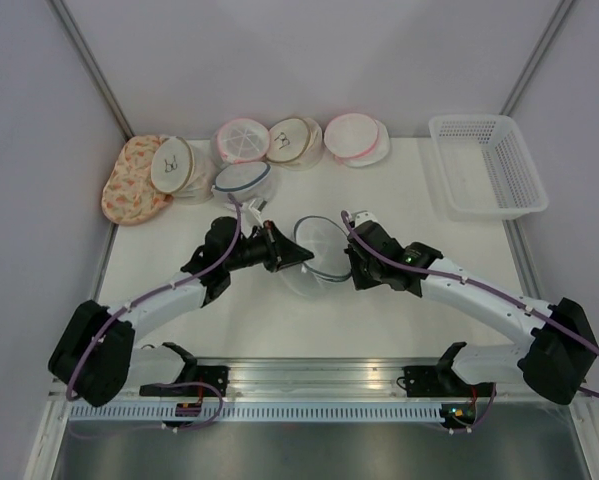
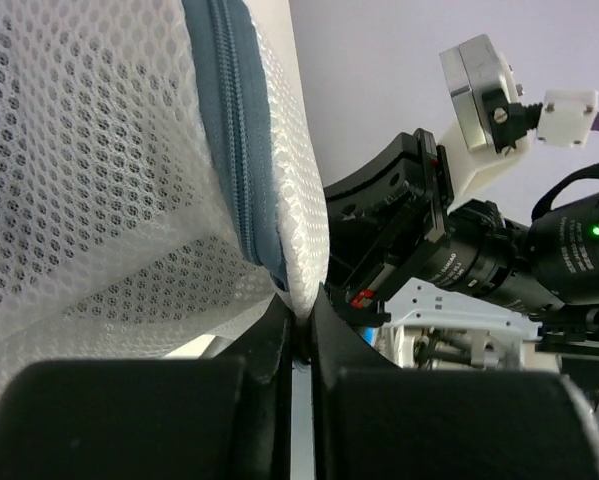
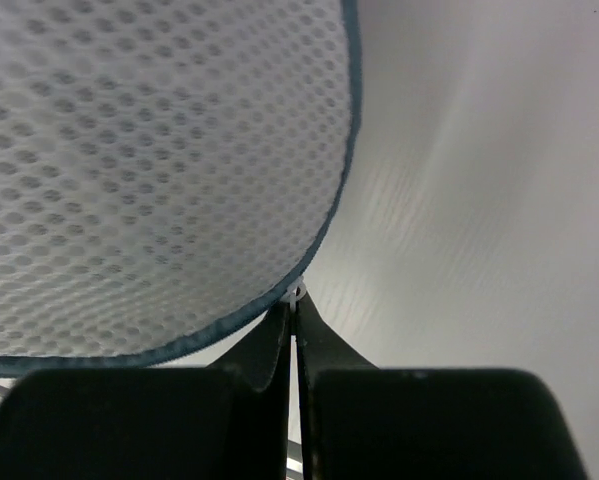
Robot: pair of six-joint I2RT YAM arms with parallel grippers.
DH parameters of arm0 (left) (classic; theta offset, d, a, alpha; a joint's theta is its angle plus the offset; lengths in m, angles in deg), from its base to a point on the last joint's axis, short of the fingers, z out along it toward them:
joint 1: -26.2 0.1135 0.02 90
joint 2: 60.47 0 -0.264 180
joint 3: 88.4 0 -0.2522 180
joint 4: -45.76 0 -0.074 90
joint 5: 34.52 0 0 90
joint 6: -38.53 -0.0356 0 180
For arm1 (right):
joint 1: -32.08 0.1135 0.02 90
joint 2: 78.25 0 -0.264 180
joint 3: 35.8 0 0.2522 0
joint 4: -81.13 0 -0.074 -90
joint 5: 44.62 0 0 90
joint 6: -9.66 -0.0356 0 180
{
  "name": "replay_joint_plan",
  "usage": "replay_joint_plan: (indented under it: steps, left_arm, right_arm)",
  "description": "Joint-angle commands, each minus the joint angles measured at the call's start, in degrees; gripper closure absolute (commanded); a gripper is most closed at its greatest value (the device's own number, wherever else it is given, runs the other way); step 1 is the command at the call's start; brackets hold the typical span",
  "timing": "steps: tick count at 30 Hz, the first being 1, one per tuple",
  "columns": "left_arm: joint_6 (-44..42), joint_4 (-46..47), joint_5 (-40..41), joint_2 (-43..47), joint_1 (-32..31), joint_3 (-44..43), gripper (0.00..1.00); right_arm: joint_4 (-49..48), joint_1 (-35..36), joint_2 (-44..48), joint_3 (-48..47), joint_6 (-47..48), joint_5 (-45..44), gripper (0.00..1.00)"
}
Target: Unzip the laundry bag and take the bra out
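The laundry bag (image 1: pixel 317 256), white mesh with a grey-blue zipper rim, is held up between my two grippers at the table's middle. My left gripper (image 1: pixel 285 250) is shut on the bag's mesh edge, right beside the zipper (image 2: pixel 234 140); in the left wrist view the fabric is pinched at my left gripper (image 2: pixel 304 312). My right gripper (image 1: pixel 351 262) is shut on the small white zipper pull (image 3: pixel 297 293) at the rim; the mesh dome (image 3: pixel 149 170) fills the right wrist view above my right gripper (image 3: pixel 294 308). The bra is hidden.
A white plastic basket (image 1: pixel 487 165) stands at the back right. Along the back lie pink-rimmed bags (image 1: pixel 241 140), beige-rimmed bags (image 1: pixel 297 140), another blue-rimmed bag (image 1: pixel 244 180) and a floral pouch (image 1: pixel 131 182). The right arm's wrist (image 2: pixel 479 260) is close to my left fingers.
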Motion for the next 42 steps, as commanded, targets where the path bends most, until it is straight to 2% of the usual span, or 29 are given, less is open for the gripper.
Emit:
replay_joint_plan:
  steps: [1, 2, 5, 7, 8, 9, 10, 12, 16, 17, 23, 28, 32, 34, 39, 42]
  left_arm:
    - [-11.5, -0.9, -9.0, -7.3, 0.3, -8.5, 0.98]
    - [-11.8, -0.9, -9.4, -10.6, 0.4, -11.1, 0.89]
    - [-11.3, -3.4, -7.8, -12.2, 0.4, -13.4, 0.57]
    - [-12.4, -11.7, -0.6, -10.2, 0.3, -13.3, 0.47]
    - [-13.3, -15.7, 2.8, -8.8, 0.2, -13.4, 0.45]
    - [-14.6, -20.0, 10.0, -6.0, 0.3, -13.5, 0.4]
    - [-15.2, -29.1, 13.3, -4.5, 0.3, -13.6, 0.35]
    - [-15.2, -35.3, 20.8, 0.0, 0.3, -13.1, 0.35]
    - [-10.6, -41.0, 24.8, 8.3, 0.3, -6.8, 0.34]
    - [-8.1, -41.5, 25.6, 10.0, 0.3, -5.6, 0.34]
    - [3.2, -40.0, 20.5, 23.2, -0.4, 3.1, 0.33]
    - [10.2, -39.5, 18.1, 29.3, -3.4, 5.0, 0.32]
    - [15.0, -34.0, 18.3, 30.6, -6.1, 7.1, 0.27]
    - [17.3, -28.5, 18.0, 29.4, -8.0, 8.3, 0.24]
    - [17.5, -26.1, 17.8, 19.1, -12.3, 5.0, 0.23]
    - [19.2, -20.2, 19.9, 16.6, -14.6, 5.7, 0.23]
  right_arm:
    - [1.1, -0.3, 2.8, -2.9, 1.5, -2.3, 1.0]
    - [1.1, -0.2, 3.2, -3.1, 1.5, -1.6, 0.99]
    - [0.8, -0.3, 4.4, -3.4, 1.5, 0.1, 0.99]
    - [0.4, -0.3, 5.1, -3.4, 1.4, 1.5, 1.0]
    - [0.3, -0.3, 5.3, -3.4, 1.3, 2.3, 1.0]
    - [0.2, -0.3, 5.4, -3.3, 1.3, 2.9, 1.0]
    - [-0.3, -0.2, 5.6, -3.2, 1.2, 4.4, 1.0]
    - [-1.1, -0.3, 5.6, -2.9, 1.0, 6.6, 1.0]
    - [-4.7, -0.3, 4.9, -1.8, 0.6, 15.8, 1.0]
    - [-5.6, -0.3, 4.7, -1.0, 0.5, 20.9, 0.99]
    - [-15.0, -0.1, 5.4, 4.0, -2.1, 36.0, 1.0]
    - [-22.7, 0.6, 4.8, 7.2, -5.2, 41.7, 1.0]
    - [-24.9, 2.2, 3.9, 7.7, -5.6, 42.3, 0.99]
    - [-25.9, 3.0, 2.9, 7.3, -5.9, 42.0, 1.0]
    - [-27.8, 4.7, 0.8, 6.1, -6.4, 41.6, 1.0]
    - [-27.9, 5.9, 0.0, 5.6, -6.3, 41.1, 1.0]
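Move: The laundry bag hangs with its lid's middle some 3 cm ahead of the left hand, 3 cm to its right and about 3 cm lower; the left fingers are still shut on its rim. From the right hand, which already pinches the zip pull, that middle is roughly 6 cm ahead, 7 cm to the left and 2 cm above. The other blue-rimmed bag lies about 19 cm ahead of the left hand, 17 cm to its left and 13 cm lower. The bag's rim is let go by the left fingers, which open wide and swing left and down clear of it, then back and rightward to straddle the rim beside the right fingers, ending about 7 cm back and 6 cm lower. The right hand keeps its pinch on the zip pull, lifts about 3 cm, then sweeps left and back, tilting some 45 degrees. ##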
